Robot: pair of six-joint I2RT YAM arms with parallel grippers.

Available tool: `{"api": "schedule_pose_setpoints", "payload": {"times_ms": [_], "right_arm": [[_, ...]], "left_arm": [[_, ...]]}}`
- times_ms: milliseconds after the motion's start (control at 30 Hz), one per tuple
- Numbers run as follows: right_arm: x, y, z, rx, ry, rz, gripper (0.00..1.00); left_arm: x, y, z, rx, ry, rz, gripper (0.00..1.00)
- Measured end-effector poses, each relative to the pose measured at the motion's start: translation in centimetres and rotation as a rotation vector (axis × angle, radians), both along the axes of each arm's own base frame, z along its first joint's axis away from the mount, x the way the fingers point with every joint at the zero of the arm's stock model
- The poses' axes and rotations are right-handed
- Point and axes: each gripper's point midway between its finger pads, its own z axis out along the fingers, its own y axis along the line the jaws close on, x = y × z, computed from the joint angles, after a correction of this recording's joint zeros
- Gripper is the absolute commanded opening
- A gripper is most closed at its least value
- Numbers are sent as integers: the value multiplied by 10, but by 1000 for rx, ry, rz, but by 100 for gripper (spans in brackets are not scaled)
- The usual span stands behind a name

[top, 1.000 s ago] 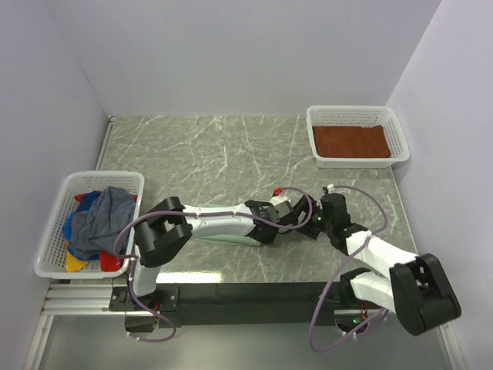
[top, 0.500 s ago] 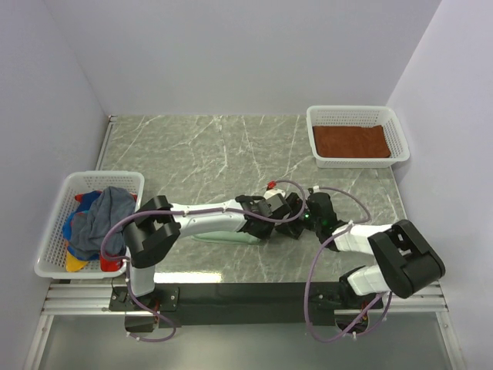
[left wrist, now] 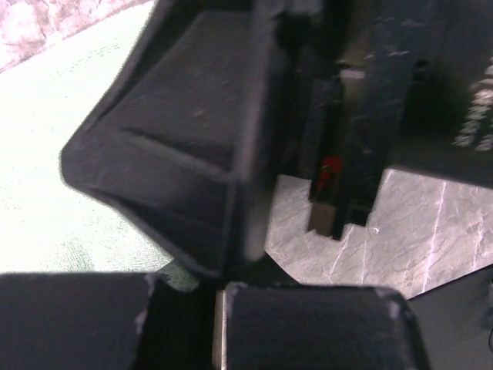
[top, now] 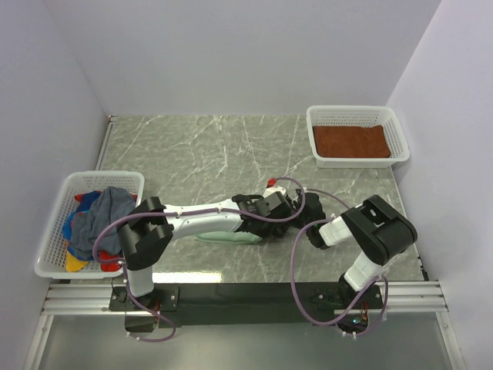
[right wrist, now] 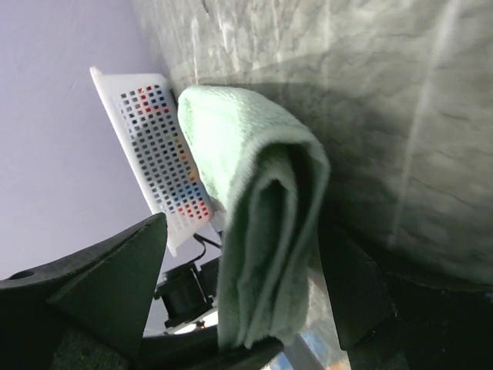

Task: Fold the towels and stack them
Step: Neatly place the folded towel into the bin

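Note:
A folded pale mint-green towel [top: 229,237] lies on the marble table under my left arm. In the right wrist view the towel [right wrist: 246,177] shows its folded end between my right gripper's [right wrist: 245,250] wide-open fingers [right wrist: 115,277]. My right gripper [top: 303,227] sits low at the towel's right end. My left gripper [top: 279,209] is just above it. In the left wrist view its fingers [left wrist: 308,327] stand close together at the mint towel's [left wrist: 46,177] edge. A rust-brown towel [top: 350,141] lies flat in the back right basket. A slate-blue towel [top: 106,216] tops bright patterned ones [top: 75,250] in the left basket.
The white mesh basket [top: 356,114] stands at the back right by the wall. The other white basket [top: 54,266] overhangs the table's left front edge, and also shows in the right wrist view [right wrist: 154,146]. Purple cables [top: 296,254] loop round both arms.
My right arm has folded in, and its gripper has moved left to the towel's end. My left gripper has drawn slightly left. The towel has stayed in place.

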Motion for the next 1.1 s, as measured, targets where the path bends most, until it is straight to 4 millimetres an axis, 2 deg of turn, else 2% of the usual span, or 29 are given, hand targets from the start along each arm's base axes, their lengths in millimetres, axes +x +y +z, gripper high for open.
{"api": "schedule_pose_setpoints", "payload": {"times_ms": [167, 367, 467, 500, 533, 567, 633, 667, 733, 767, 867, 1000, 1100], "right_arm": [[1, 8, -1, 11, 13, 8, 80], [-1, 14, -6, -2, 24, 17, 63], [-2, 14, -11, -16, 30, 17, 45], [-3, 13, -13, -24, 34, 20, 32], [-5, 12, -16, -38, 38, 24, 26], [-6, 11, -19, -49, 47, 26, 12], [-9, 9, -25, -73, 59, 30, 2], [-10, 8, -27, -86, 63, 33, 0], [-9, 6, -28, -108, 61, 43, 0], [-7, 5, -28, -120, 58, 48, 0], [0, 4, -24, -170, 32, 81, 0], [19, -3, -22, -256, -18, 120, 0], [33, -16, -22, -333, -44, 143, 0]], "left_arm": [[0, -1, 0, -6, 5, 13, 1], [-1, -2, 0, -17, 10, 28, 1], [-1, -4, -2, -21, 16, 36, 4], [-1, -4, -3, -21, 17, 37, 6], [-1, -4, -3, -22, 19, 38, 10], [-1, -5, -4, -24, 20, 39, 19], [-2, -5, -4, -23, 24, 41, 31], [-2, -5, -4, -25, 26, 44, 43], [-2, -4, -5, -23, 28, 51, 55], [-1, -5, -4, -32, 30, 58, 67], [1, -4, 0, -48, 26, 66, 83], [4, 9, 17, -81, 15, 87, 92], [13, 30, 38, -128, -8, 127, 95]]}}
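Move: The green towel's right end is in the left gripper's shut fingers, just below the hand point. The open right fingers stand around this end, its grip spot about 1 cm back, 1 cm left and 2 cm below. The towel's body stretches away about 11 cm left of the right hand, some 2 cm nearer the base and 4 cm lower. The bin lies roughly 27 cm ahead and 28 cm right of the right hand, some 3 cm lower. Sink the right gripper about 3 cm and close it on the towel end while the left still pinches it. Then open the left fingers wide and lift that hand clear, up and to the left. Keep the right grip shut and carry it some 4 cm forward and slightly right, tipping its fingers about 20 degrees further down. ##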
